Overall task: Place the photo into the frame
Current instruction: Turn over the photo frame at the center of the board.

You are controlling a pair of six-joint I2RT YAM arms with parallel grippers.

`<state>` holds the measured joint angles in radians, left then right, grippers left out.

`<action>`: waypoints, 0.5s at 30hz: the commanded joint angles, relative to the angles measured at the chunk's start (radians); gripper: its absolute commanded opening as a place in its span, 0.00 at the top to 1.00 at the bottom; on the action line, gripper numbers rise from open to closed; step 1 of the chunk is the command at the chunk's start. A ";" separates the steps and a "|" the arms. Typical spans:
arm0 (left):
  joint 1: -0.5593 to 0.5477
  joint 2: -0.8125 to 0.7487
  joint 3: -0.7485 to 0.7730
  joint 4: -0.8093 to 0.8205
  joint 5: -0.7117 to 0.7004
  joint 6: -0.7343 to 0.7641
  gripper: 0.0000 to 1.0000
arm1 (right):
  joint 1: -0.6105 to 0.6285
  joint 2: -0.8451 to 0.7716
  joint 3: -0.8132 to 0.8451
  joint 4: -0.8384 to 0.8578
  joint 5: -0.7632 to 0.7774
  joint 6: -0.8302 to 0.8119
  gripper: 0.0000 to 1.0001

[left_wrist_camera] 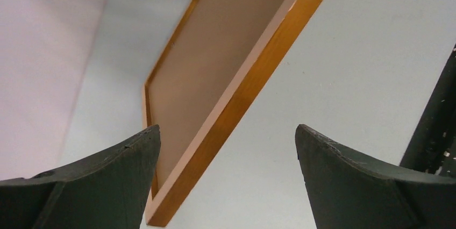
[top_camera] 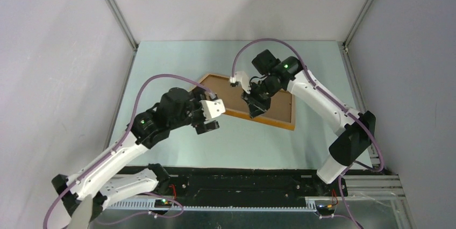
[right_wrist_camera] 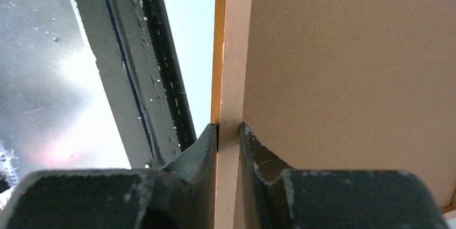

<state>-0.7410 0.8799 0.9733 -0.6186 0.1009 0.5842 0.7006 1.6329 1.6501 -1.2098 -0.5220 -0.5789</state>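
The frame [top_camera: 271, 123] is a thin light-brown wooden rectangle held up above the pale table, its opening filled by a plain brown board [top_camera: 236, 97]. My right gripper [top_camera: 255, 112] reaches down onto the frame's near side. In the right wrist view it [right_wrist_camera: 229, 129] is shut on the frame's rail [right_wrist_camera: 232, 51], one finger outside and one on the board [right_wrist_camera: 349, 68] side. My left gripper [top_camera: 211, 117] hovers open at the frame's left corner. In the left wrist view it [left_wrist_camera: 227, 137] holds nothing, and the frame's rail [left_wrist_camera: 253, 86] runs diagonally ahead. The photo is out of view.
A black bar [top_camera: 242, 178] runs along the table's near edge between the arm bases. Grey walls with metal posts [top_camera: 115, 11] close in the left, back and right sides. Pale table surface [top_camera: 177, 59] lies below the frame.
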 commanded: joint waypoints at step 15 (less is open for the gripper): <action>-0.192 0.356 0.225 0.018 -0.173 0.206 0.00 | -0.167 0.068 0.210 -0.257 -0.287 -0.105 1.00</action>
<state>-0.8959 1.2167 1.1320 -0.6167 -0.0505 0.7528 0.5617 1.7115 1.7782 -1.4048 -0.6914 -0.6628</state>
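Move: From the left hand, the stretch of the photo frame's raised near edge that it heads for lies about 6 cm to the right, 2 cm ahead and 4 cm below. The frame's near left corner is some 6 cm to the hand's left, 4 cm ahead and 8 cm lower; the right fingers' grip is roughly 13 cm to its right, level in reach and 4 cm lower. From the right hand, that stretch is about 7 cm left, 2 cm ahead and 1 cm down. Closing in on the raised near edge beside the right hand's grip, the wide-open left gripper travels about 6 cm right and 3 cm forward, rising slightly before sinking some 3 cm, its left side rolling up about 15 degrees. The right hand keeps the near edge pinched, drawing it about 2 cm right and slightly higher as its fingertips swing back towards the base. ##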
